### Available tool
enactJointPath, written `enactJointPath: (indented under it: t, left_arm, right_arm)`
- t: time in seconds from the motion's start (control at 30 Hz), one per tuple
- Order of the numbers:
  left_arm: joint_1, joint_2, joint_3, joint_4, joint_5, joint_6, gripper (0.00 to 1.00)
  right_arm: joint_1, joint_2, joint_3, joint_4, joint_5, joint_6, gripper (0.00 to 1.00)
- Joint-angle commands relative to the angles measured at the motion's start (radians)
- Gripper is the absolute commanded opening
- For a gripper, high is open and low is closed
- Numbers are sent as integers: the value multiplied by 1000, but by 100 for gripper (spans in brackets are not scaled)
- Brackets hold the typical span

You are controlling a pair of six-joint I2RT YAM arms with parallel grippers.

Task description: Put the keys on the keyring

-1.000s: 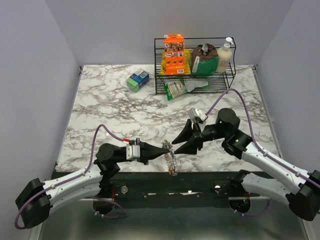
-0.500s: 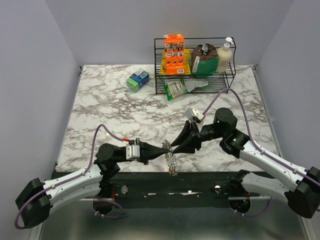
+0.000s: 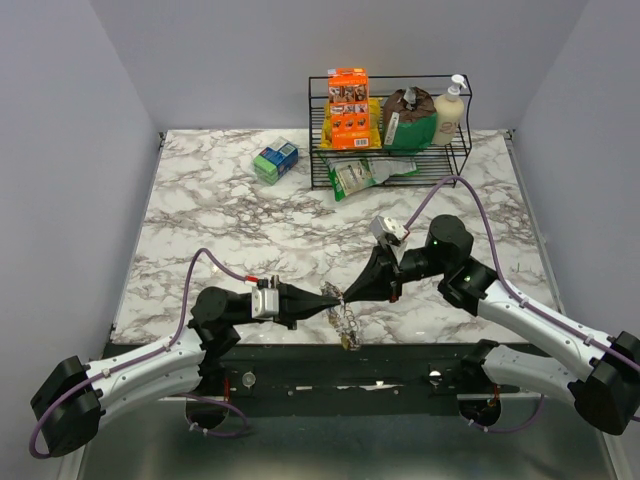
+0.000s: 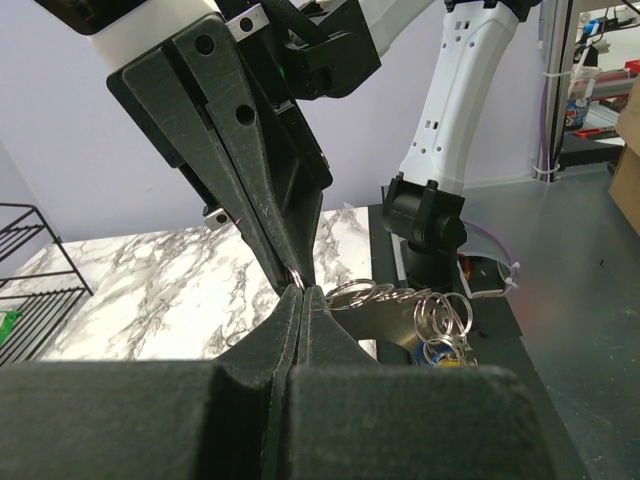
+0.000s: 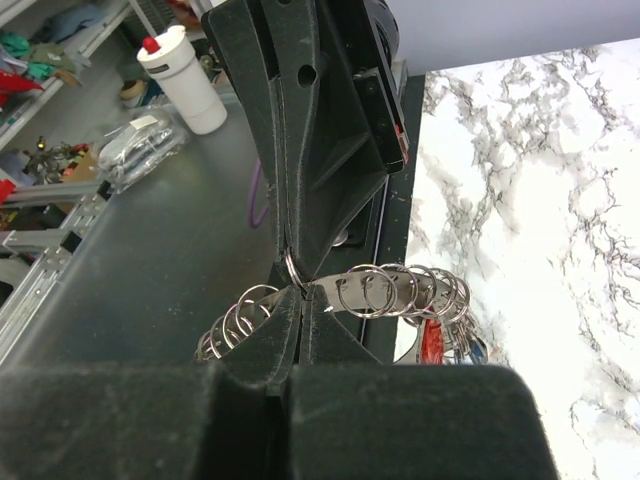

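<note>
The keyring [image 3: 346, 324] is a silvery band strung with several small rings, hanging over the table's near edge between the two arms. My left gripper [image 3: 334, 296] is shut, pinching a small ring at the top of it. My right gripper [image 3: 350, 293] comes in from the right, shut on the same small ring, tip to tip with the left. In the right wrist view my right gripper [image 5: 301, 297] clamps the keyring [image 5: 400, 288] just below the left gripper [image 5: 287, 250]. Keys with red [image 5: 432, 342] and blue [image 5: 476, 350] heads dangle from the rings. The left wrist view shows the left gripper [image 4: 300, 292] and the keyring [image 4: 400, 300].
A black wire rack [image 3: 466, 150] at the back right holds an orange box [image 3: 348, 108], bags and a pump bottle [image 3: 450, 110]. A green-and-blue box [image 3: 275, 160] lies on the marble table [image 3: 220, 230] left of it. The arm bases sit below the near edge.
My right gripper has gone from open to shut on the keyring. The left gripper has stayed in place, shut.
</note>
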Motion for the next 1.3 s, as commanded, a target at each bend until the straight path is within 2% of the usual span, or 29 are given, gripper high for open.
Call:
enactJointPath:
  t: [0.0, 0.1, 0.13, 0.27, 0.33, 0.37, 0.47, 0.73, 0.93, 1.03, 1.27]
  left_arm:
    - [-1, -7, 34, 27, 12, 24, 0]
    - [-1, -13, 54, -45, 15, 47, 0]
    - [-1, -13, 59, -83, 15, 54, 3]
    - [-1, -25, 94, -215, 17, 74, 30]
    - [-1, -33, 111, -287, 5, 82, 35]
    - [-1, -44, 117, -315, -6, 84, 42]
    - [-1, -67, 158, -468, -49, 123, 50]
    - [-1, -53, 332, -867, -158, 202, 57]
    - [-1, 76, 493, -1125, -172, 225, 57]
    - [-1, 125, 531, -1183, -147, 249, 56]
    - [-1, 182, 559, -1206, -110, 272, 55]
  right_arm:
    - [9, 8, 15, 19, 9, 14, 1]
    - [9, 5, 21, 4, 19, 0, 0]
    - [9, 4, 23, -18, 27, -8, 1]
    - [8, -1, 36, -90, 58, -71, 1]
    - [9, -4, 44, -127, 78, -86, 1]
    - [9, -4, 46, -138, 84, -101, 1]
    - [7, -4, 55, -190, 113, -131, 1]
    - [9, 16, 86, -358, 220, -197, 0]
    - [9, 21, 95, -398, 277, -229, 1]
    - [12, 27, 93, -412, 306, -233, 1]
    - [27, 51, 89, -428, 343, -238, 1]
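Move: Both hands hold the keyring from opposite sides, shut on one small ring with their fingertips almost meeting. From the left hand, the keyring's middle lies about 1 cm back, 1 cm to the right and some 2 cm below. From the right hand it is about 1 cm back and 2 cm below, level sideways. The red key lies some 4 cm ahead of the right hand, roughly 1 cm to its left and 4 cm below. The left fingers let go of the small ring and open a little over halfway, while the right keeps its pinch and takes the keyring about 7 cm down and 4 cm forward. The left hand goes along beside it, first forward and then down some 5 cm, its tips tipping roughly 35 degrees downward to face the keyring with fingers apart. The right hand's tips also dip and swing somewhat clockwise. ##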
